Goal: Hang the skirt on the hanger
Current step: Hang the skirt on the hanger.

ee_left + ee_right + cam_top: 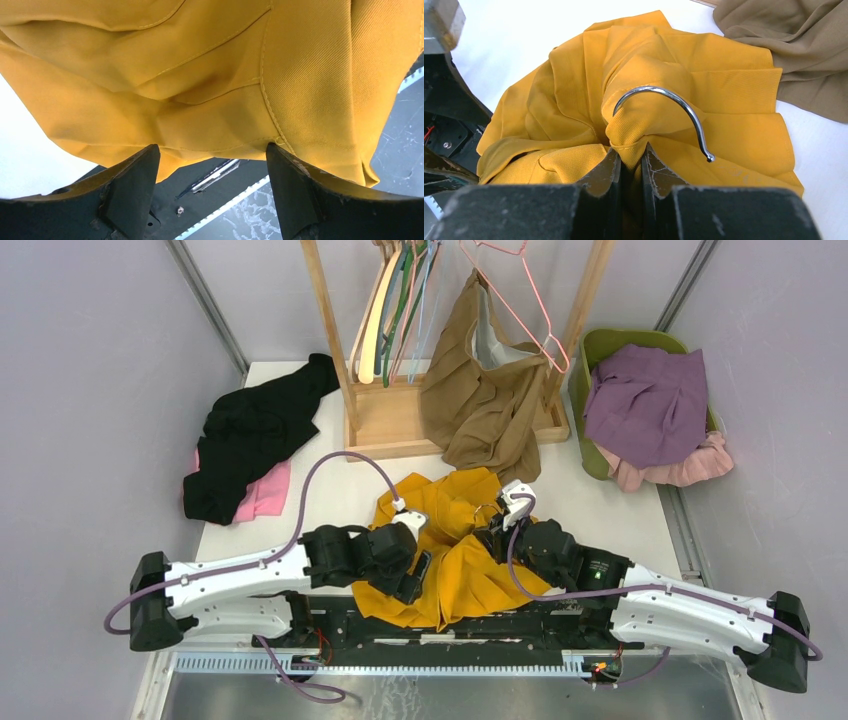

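Note:
The mustard-yellow skirt [455,540] lies bunched on the white table between my two arms. In the right wrist view a chrome hanger hook [651,88] curves up out of the skirt [724,90]; the rest of the hanger is hidden in the cloth. My right gripper [630,155] is shut on a fold of the skirt's hem just below the hook, and it sits at the skirt's right side [492,535]. At the skirt's near left edge is my left gripper [412,585]. It stands open [212,148], with the skirt's seamed hem [200,75] hanging just beyond its fingertips and nothing between them.
A wooden rack [400,425] with several hangers [395,300] stands at the back. A brown garment [485,390] hangs there on a pink hanger. Black [250,430] and pink [265,495] clothes lie at left. A green basket [590,350] with purple cloth [645,400] is at right.

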Robot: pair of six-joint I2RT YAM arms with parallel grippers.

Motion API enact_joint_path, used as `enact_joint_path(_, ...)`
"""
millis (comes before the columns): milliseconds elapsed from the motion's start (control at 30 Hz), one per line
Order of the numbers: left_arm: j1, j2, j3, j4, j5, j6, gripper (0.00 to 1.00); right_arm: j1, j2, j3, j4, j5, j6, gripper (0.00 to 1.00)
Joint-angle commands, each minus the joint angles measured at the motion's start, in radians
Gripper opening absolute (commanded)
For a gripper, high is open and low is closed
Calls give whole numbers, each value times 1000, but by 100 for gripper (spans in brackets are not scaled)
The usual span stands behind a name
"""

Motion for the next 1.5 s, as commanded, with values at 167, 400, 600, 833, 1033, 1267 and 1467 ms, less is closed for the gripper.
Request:
enact_joint_path(167,-30,85,69,147,-20,97,85,5,-37,73,76,21,3,1)
enact_joint_path(400,-30,127,66,172,-41,105,55,5,-32,72,85,18,4,1)
enact_joint_path(600,-29,136,101,132,-60,103,4,5,-35,76,80,21,2,1)
enact_joint_path(833,-29,89,164,58,-97,88,3,5,-42,78,69,35,0,1)
enact_joint_path(1033,-29,68,248,-71,-168,64,3,5,-30,109,23,85,-15,1)
enact_joint_path(1267,-27,45,303,-177,-234,42,3,5,-36,155,-54,177,-58,1)
enact_joint_path(1467,-25,31,328,-238,-287,21,3,5,-48,185,-104,249,-91,1)
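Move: The skirt's loose near edge, by its stitched seam, lies about 3 cm right of the left hand, 1 cm ahead and 1 cm below its open fingers. From the left hand, the hanger hook stands some 12 cm ahead, 13 cm right and 7 cm higher. That edge is roughly 9 cm left of, 9 cm back from and 7 cm below the right hand. The brown skirt's hem lies about 15 cm ahead of the right hand, 6 cm right and 15 cm below. The left fingers pinch the skirt's near edge beside the seam, closing from wide open after a slide of about 3 cm to the right, then lift it some 7 cm while going a little forward, the fingertips swinging forward about 10 degrees. The right hand keeps its pinch on skirt and hanger below the hook, holds still at first, then rises about 4 cm, drifting forward and right with a slight clockwise turn. ##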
